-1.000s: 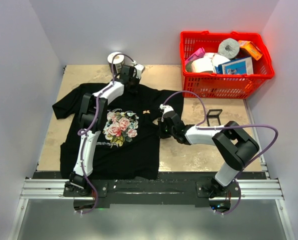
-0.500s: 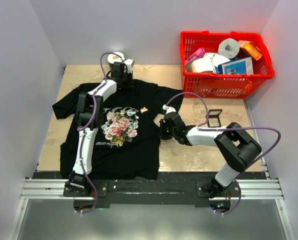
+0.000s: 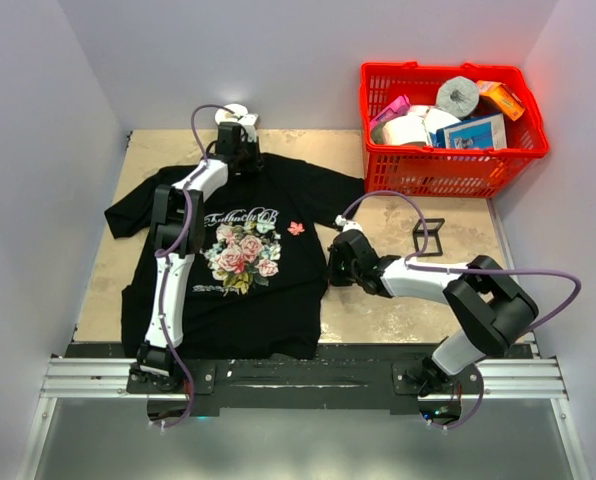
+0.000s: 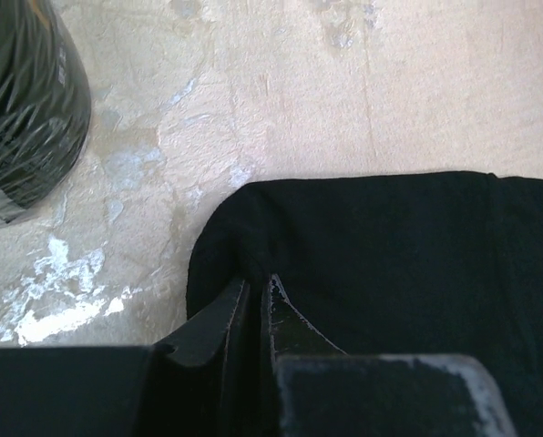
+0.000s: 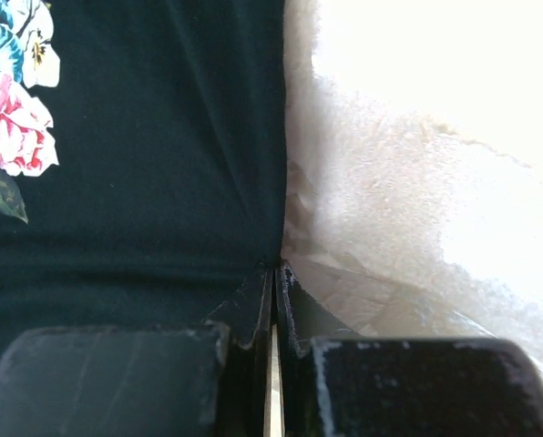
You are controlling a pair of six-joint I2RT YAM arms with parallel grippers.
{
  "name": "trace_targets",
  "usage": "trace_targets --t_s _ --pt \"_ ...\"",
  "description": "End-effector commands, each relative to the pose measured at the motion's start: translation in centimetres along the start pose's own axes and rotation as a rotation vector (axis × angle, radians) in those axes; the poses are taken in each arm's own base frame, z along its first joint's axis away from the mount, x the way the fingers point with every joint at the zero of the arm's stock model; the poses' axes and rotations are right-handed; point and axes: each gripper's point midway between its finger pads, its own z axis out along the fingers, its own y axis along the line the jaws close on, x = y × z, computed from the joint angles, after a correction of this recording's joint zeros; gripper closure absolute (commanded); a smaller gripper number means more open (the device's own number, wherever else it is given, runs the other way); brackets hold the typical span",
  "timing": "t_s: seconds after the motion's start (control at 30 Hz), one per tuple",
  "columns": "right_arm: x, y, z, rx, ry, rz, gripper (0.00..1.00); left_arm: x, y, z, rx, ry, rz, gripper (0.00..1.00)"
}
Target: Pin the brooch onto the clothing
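The clothing (image 3: 248, 300), a black T-shirt with printed pink roses (image 3: 243, 255) and white script, lies flat on the table. The brooch (image 3: 296, 228), a tiny pinkish-red flower, rests on the shirt's chest to the right of the print. My left gripper (image 3: 243, 162) is at the collar, shut on a fold of black fabric (image 4: 253, 259). My right gripper (image 3: 333, 268) is low at the shirt's right side edge, shut with its tips (image 5: 276, 269) pinching that edge (image 5: 276, 182). The brooch does not show in either wrist view.
A red basket (image 3: 453, 165) with several items stands at the back right. A small black wire stand (image 3: 428, 235) sits on the table (image 3: 378, 310) right of the shirt. A white roll (image 3: 236, 112) lies behind the collar. A dark round object (image 4: 25, 100) shows in the left wrist view.
The left gripper moved back and left with the collar, and the right gripper shifted right and nearer. The shirt is pulled flatter, the script now shows, and the brooch lies further right.
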Motion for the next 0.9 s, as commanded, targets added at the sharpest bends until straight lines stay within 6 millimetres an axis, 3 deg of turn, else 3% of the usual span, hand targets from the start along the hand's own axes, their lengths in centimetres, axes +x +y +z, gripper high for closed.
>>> trace_targets --t_s 0.0,0.03,0.1,0.13,0.17,0.2,0.23,0.27,0.3,0.33,0.37,0.4,0.43,0.47,0.5,0.53,0.57,0.6,0.63,0.67,0.7,0.73,0.77,0.8,0.83,0.87 --pt "3.6 -4.1 -0.9 0.159 0.110 -0.019 1.00 -1.8 0.3 0.4 0.045 -0.064 0.024 0.84" --pt "3.2 -3.8 -1.0 0.156 0.105 -0.026 0.98 -2.4 -0.2 0.1 0.061 -0.078 0.035 0.78" --pt "2.3 -3.5 -1.2 0.156 0.087 -0.037 0.89 -2.6 -1.0 -0.4 0.086 -0.084 0.065 0.56" --pt "1.4 -2.8 -1.4 0.144 0.075 -0.037 0.75 -3.8 -2.2 -1.2 0.102 -0.109 0.090 0.49" --pt "1.0 -2.5 -1.6 0.136 0.068 -0.042 0.68 -5.1 -2.8 -1.7 0.111 -0.148 0.126 0.36" --pt "0.4 -2.1 -1.8 0.128 0.057 -0.057 0.62 -4.9 -3.2 -2.1 0.115 -0.146 0.138 0.30" --pt "-1.0 -1.5 -2.2 0.117 0.027 -0.062 0.57 -7.1 -4.6 -3.5 0.128 -0.200 0.167 0.25" --pt "-1.7 -1.1 -2.5 0.113 0.008 -0.068 0.52 -7.7 -5.2 -4.1 0.134 -0.216 0.185 0.18" --pt "-2.6 -1.0 -2.9 0.119 -0.018 -0.084 0.50 -8.0 -5.5 -4.6 0.133 -0.230 0.189 0.16" --pt "-4.4 -0.1 -3.4 0.106 -0.061 -0.088 0.48 -9.9 -6.5 -6.4 0.139 -0.273 0.202 0.14" --pt "-5.3 0.2 -3.6 0.103 -0.086 -0.099 0.45 -10.7 -6.8 -7.2 0.135 -0.292 0.200 0.11" --pt "-6.4 0.3 -3.8 0.113 -0.115 -0.120 0.44 -10.5 -6.8 -7.8 0.125 -0.302 0.197 0.10" --pt "-8.3 1.5 -4.1 0.095 -0.160 -0.127 0.43 -12.4 -7.6 -10.0 0.128 -0.350 0.197 0.07" --pt "-8.9 1.7 -3.8 0.102 -0.169 -0.140 0.42 -12.9 -7.8 -11.0 0.125 -0.369 0.196 0.07" --pt "-9.9 2.0 -3.7 0.106 -0.185 -0.160 0.42 -12.1 -7.6 -11.4 0.112 -0.369 0.190 0.06" --pt "-11.9 3.3 -3.9 0.085 -0.221 -0.165 0.42 -13.7 -8.1 -13.7 0.105 -0.414 0.193 0.05" --pt "-12.4 3.5 -3.1 0.092 -0.215 -0.176 0.42 -13.7 -8.1 -14.5 0.096 -0.421 0.194 0.05" --pt "-13.2 3.8 -2.7 0.094 -0.222 -0.194 0.41 -12.4 -7.4 -14.7 0.068 -0.400 0.184 0.04" --pt "-15.2 5.2 -2.9 0.068 -0.258 -0.195 0.41 -13.1 -7.3 -16.3 0.047 -0.419 0.184 0.03" --pt "-15.2 5.0 -1.5 0.078 -0.235 -0.204 0.41 -12.8 -6.7 -16.7 0.022 -0.411 0.173 0.02" --pt "-17.3 5.8 -1.6 0.065 -0.265 -0.207 0.41 -11.2 -5.8 -16.8 -0.004 -0.378 0.148 0.02" --pt "-18.0 6.2 -1.2 0.047 -0.265 -0.208 0.41 -11.3 -4.7 -17.9 -0.018 -0.384 0.114 0.02" --pt "-18.4 6.4 -0.6 0.040 -0.263 -0.211 0.41 -9.5 -3.6 -18.0 -0.033 -0.350 0.080 0.02" --pt "-19.7 6.6 0.4 0.032 -0.270 -0.213 0.41 -8.8 -1.5 -18.5 -0.060 -0.341 0.040 0.02" --pt "-20.0 6.9 1.2 0.012 -0.256 -0.214 0.41 -8.5 -0.6 -19.2 -0.065 -0.339 -0.006 0.02" --pt "-20.5 6.9 1.7 0.009 -0.254 -0.214 0.41 -6.9 0.6 -19.2 -0.082 -0.309 -0.038 0.02"
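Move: The leaf-shaped brooch lies on the black shirt about 16 cm ahead of the right hand and 8 cm to its left, roughly level with the fingertips. The flower print is some 8 cm ahead of that hand and 20 cm left. From the left hand the brooch is about 18 cm back, 10 cm right and slightly below, while the wrapped roll stands roughly 8 cm ahead and 5 cm left. The shirt is let go at both pinched spots: the left fingers spread wide at its top edge, the right ones open a bit over halfway at its side edge. The left hand then climbs about 20 cm while drawing back; the right sweeps forward and up, a little left, to above the brooch. Both wrists tip upward, some 20 degrees. ##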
